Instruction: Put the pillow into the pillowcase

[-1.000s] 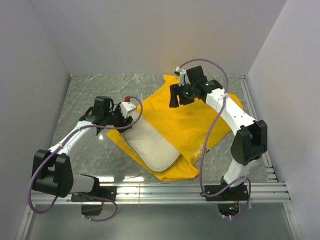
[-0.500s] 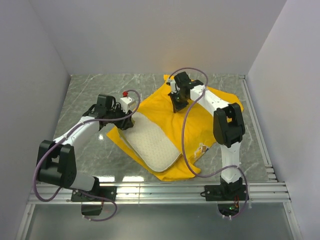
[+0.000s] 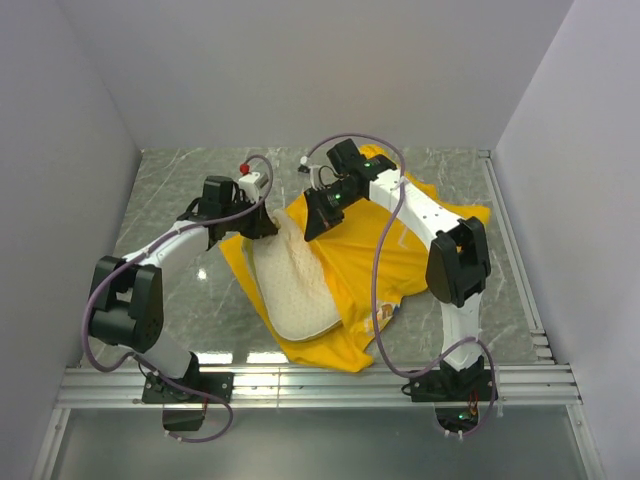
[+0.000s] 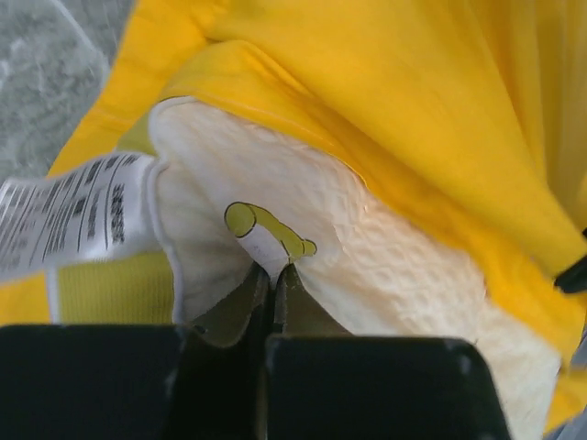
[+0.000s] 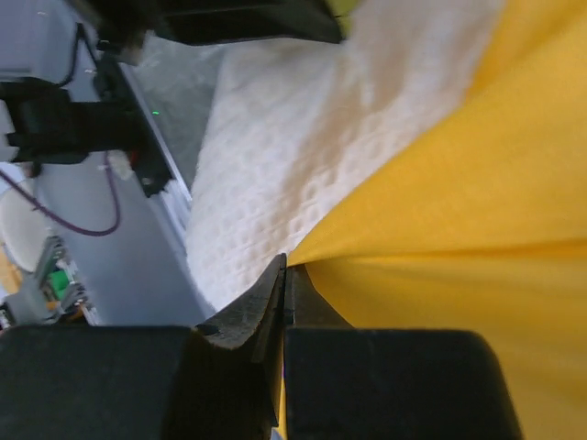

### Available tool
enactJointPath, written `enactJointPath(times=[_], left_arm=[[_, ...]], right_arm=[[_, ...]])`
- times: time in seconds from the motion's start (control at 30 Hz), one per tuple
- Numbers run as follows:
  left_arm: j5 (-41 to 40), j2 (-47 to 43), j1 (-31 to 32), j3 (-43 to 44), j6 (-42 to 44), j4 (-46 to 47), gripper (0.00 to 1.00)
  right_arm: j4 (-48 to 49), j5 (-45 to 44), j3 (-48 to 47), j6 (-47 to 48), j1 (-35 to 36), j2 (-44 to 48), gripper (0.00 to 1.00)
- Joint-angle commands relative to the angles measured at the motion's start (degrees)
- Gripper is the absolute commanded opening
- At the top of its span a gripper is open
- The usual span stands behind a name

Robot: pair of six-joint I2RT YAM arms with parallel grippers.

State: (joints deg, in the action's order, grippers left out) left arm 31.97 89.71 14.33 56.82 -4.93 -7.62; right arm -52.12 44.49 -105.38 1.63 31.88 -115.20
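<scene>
The cream-white quilted pillow (image 3: 295,285) lies on the open yellow pillowcase (image 3: 410,245) at the table's middle, partly tucked under the case's upper layer. My left gripper (image 3: 268,228) is shut on the pillow's corner by its yellow logo tab (image 4: 268,234); a white printed tag (image 4: 64,215) hangs to the left. My right gripper (image 3: 312,222) is shut on the pillowcase's yellow edge (image 5: 431,247), holding it over the pillow (image 5: 303,156). The two grippers are close together at the pillow's far end.
Grey marble tabletop (image 3: 180,180) around the case. White walls stand on the left, back and right. An aluminium rail (image 3: 320,385) runs along the near edge by the arm bases.
My right gripper has pulled the pillowcase edge leftward over the pillow's far end. My left gripper moved right and back with the pillow corner. The pillowcase has bunched toward the middle.
</scene>
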Motion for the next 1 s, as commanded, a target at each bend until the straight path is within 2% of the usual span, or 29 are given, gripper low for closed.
enactJointPath(times=[0.0,0.1,0.2,0.23,0.33,0.37,0.4,0.5,0.53,0.6,0.63,0.67,0.7,0.73,0.8,0.9,0.97], left_arm=[[-0.14,-1.12,0.97,2.43,-10.53,10.60,0.00],[0.20,-1.29,0.79,0.23,-11.16,10.69,0.00],[0.46,-2.00,0.62,-1.53,-10.55,9.21,0.01],[1.42,-2.34,0.35,-1.10,-8.80,6.15,0.14],[2.84,-4.18,-1.05,-0.22,-5.10,1.30,0.34],[3.53,-4.63,-1.40,0.13,-1.26,-2.97,0.38],[3.37,-5.16,-1.76,0.48,0.95,-5.19,0.45],[3.37,-8.31,-3.34,1.45,12.46,-13.98,0.54],[3.98,-10.50,-4.38,1.37,19.27,-16.44,0.59],[5.91,-12.88,-4.66,1.63,28.35,-25.31,0.63],[6.52,-15.59,-4.66,1.28,37.62,-27.95,0.65],[6.97,-17.10,-4.57,0.84,41.19,-29.89,0.68],[6.88,-18.51,-4.48,0.14,43.92,-32.52,0.80],[6.27,-20.61,-3.44,-1.34,48.56,-33.51,0.80],[3.12,-21.94,0.59,-3.45,50.45,-33.96,0.81],[0.21,-21.69,6.12,-6.62,46.34,-28.17,0.78],[-2.16,-18.27,8.08,-7.94,42.04,-22.82,0.75]], right_arm=[[0.95,8.44,-1.59,-5.31,-0.74,0.16,0.00],[1.85,1.14,-0.79,-4.36,-3.40,-4.50,0.00],[-2.01,-3.97,-3.86,5.38,-3.58,-8.54,0.00],[-3.41,-4.32,-5.08,5.66,-3.66,-9.77,0.00],[-2.74,-3.01,-3.18,6.37,-3.58,-7.60,0.01],[-1.68,-3.35,-2.29,5.85,-3.58,-6.72,0.00],[-1.06,-4.49,-1.67,5.23,-3.49,-6.27,0.00],[-1.58,-5.46,-3.33,5.66,-3.84,-7.05,0.00],[-1.32,-6.51,-4.47,5.75,-3.93,-7.49,0.00],[-0.97,-7.05,-5.96,5.67,-4.10,-8.02,0.00],[-0.97,-7.31,-8.15,5.49,-4.02,-8.90,0.00],[-0.79,-7.66,-9.22,5.32,-4.10,-9.25,0.00],[-0.44,-8.19,-10.27,4.71,-4.10,-9.69,0.00],[0.34,-8.71,-12.54,4.35,-4.10,-10.48,0.00],[1.05,-11.52,-16.67,3.21,-4.28,-11.80,0.00],[5.34,-15.74,-21.42,0.58,-4.81,-13.82,0.00],[6.67,-15.75,-23.28,-0.66,-5.42,-14.62,0.00]])
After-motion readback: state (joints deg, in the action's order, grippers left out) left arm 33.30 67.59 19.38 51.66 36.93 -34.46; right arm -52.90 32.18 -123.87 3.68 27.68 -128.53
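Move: Both hands still grip cloth at the lifted far end. The left holds the pillow's printed far corner; the pillow's middle lies about 11 cm back from it, 6 cm right and 8 cm lower, with the pillowcase's near flap some 27 cm back and 12 cm right. The right holds the pillowcase's edge: the pillow's middle is about 10 cm back, 3 cm left and 14 cm below, and the spread pillowcase some 18 cm to its right, level ahead. Bring the right gripper down about 8 cm, slightly forward and right, keeping the pillowcase edge pinched, then draw that edge forward over the table, rising again, to finish some 10 cm farther out. Nudge the left gripper slightly forward and up, open wide to let go of the pillow's corner, and pull back about 12 cm over the pillow, turning some 30 degrees clockwise. ##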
